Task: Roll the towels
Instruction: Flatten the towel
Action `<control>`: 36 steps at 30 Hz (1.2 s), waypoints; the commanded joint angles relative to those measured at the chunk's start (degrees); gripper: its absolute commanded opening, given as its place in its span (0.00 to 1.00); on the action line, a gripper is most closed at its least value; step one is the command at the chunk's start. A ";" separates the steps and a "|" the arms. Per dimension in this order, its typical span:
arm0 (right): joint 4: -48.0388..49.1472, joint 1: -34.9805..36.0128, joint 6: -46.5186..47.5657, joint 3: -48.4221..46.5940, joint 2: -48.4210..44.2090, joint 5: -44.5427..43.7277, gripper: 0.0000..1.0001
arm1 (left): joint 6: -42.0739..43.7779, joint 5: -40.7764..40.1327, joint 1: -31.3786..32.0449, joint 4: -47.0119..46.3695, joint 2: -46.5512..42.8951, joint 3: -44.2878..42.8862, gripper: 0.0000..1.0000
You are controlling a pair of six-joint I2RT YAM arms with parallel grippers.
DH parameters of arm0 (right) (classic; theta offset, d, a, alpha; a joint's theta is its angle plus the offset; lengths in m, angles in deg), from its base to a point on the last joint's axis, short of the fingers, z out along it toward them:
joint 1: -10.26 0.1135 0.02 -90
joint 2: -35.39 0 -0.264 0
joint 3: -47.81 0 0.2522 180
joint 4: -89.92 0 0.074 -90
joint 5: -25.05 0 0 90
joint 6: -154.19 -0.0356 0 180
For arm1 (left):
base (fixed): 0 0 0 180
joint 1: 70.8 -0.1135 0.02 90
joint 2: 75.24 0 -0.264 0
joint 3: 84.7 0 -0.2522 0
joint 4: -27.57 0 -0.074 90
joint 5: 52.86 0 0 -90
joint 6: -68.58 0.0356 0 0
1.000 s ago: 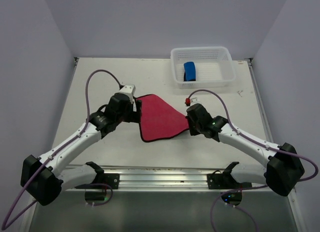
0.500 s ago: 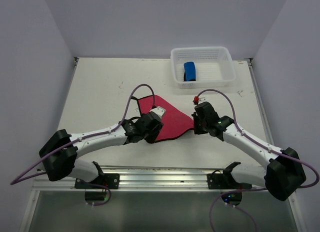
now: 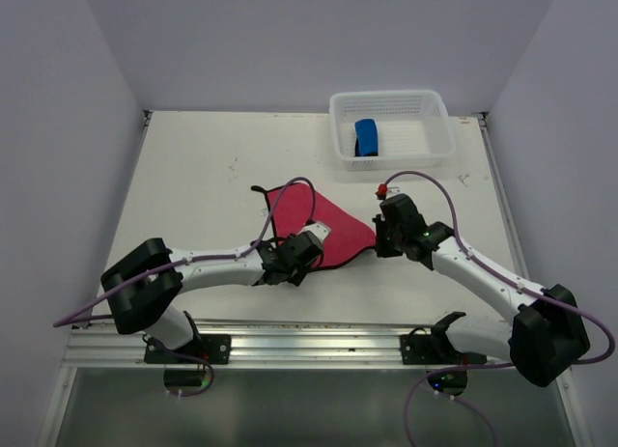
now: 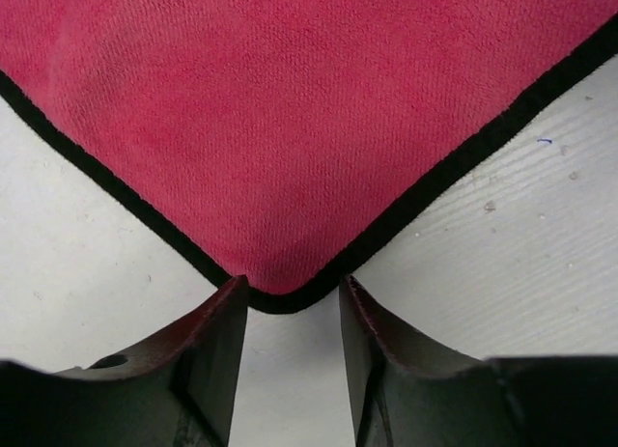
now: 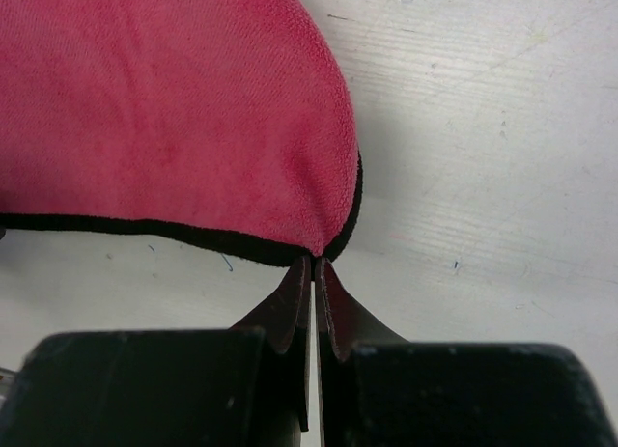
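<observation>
A pink-red towel point(image 3: 333, 225) with dark edging lies spread mid-table with its right corner lifted. Its near corner point(image 4: 290, 291) sits right at the tips of my left gripper point(image 4: 293, 285), whose jaws stand apart on either side of the corner without pinching it. In the top view that left gripper point(image 3: 307, 247) covers the towel's near-left part. My right gripper point(image 5: 316, 264) is shut on the towel's right corner, with the cloth point(image 5: 174, 109) spreading away from it; from above the right gripper point(image 3: 379, 241) sits at the towel's right tip. A rolled blue towel point(image 3: 367, 138) lies in the basket.
The white mesh basket point(image 3: 390, 95) stands at the back right of the table. The right arm's purple cable point(image 3: 425, 181) loops over the table behind the wrist. A metal rail point(image 3: 309, 343) runs along the near edge between the arm bases.
My left arm has swung from the towel's left edge round to its near corner, its jaws narrowing. The right gripper stayed shut on its corner and drew the towel slightly back and right.
</observation>
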 commanded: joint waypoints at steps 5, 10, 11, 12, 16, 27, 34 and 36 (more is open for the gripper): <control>2.04 -0.48 -0.40 -0.06 0.76 0.55 0.00 | 1.39 -2.01 0.15 -5.40 3.22 0.46 0.44; 2.04 -0.83 -0.40 -0.06 0.94 0.46 0.00 | 1.66 -0.95 0.06 -6.10 5.07 0.47 0.44; 2.04 -0.83 -0.40 -0.06 0.94 0.46 0.00 | 1.66 -0.95 0.06 -6.01 5.59 0.29 0.44; 2.04 -0.92 -0.40 -0.06 0.94 0.37 0.00 | 1.66 -0.87 0.06 -6.10 5.86 0.20 0.44; 2.13 -0.92 -0.40 -0.15 1.12 0.20 0.00 | 1.57 -0.69 -0.03 -6.10 7.18 0.20 0.27; 1.25 -0.92 0.04 -0.85 0.50 -0.59 0.00 | -0.63 -3.32 -0.12 -2.24 5.08 -0.85 0.00; -0.59 -0.83 -0.13 -1.99 -1.34 -0.51 0.00 | -3.09 -7.71 -0.12 2.50 -1.78 -2.87 0.00; -1.12 -0.83 0.04 -2.43 -2.74 -0.33 0.00 | -3.18 -9.03 -0.12 3.73 -3.89 -4.28 0.00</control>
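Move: The red towel's near left corner lies just in front of my half-open left fingers, about 2 cm ahead, 1 cm right and 2 cm below. From the same hand, the towel's near right corner, already pinched in my right hand, is about 5 cm ahead and 15 cm right, some 4 cm higher. The towel's hanging loop is about 17 cm ahead and 10 cm left, at table height. From my right hand, the near left corner is roughly 3 cm back, 14 cm left and 6 cm lower. I ease my left hand forward, right and down, about 3 cm in all, so its half-open fingers straddle the red towel's black near edge just right of the corner, and close them fully on it. Then I draw that pinched edge left, away from my right hand, and up, about 2 cm each. My right hand stays put and keeps its pinch on the other corner. ##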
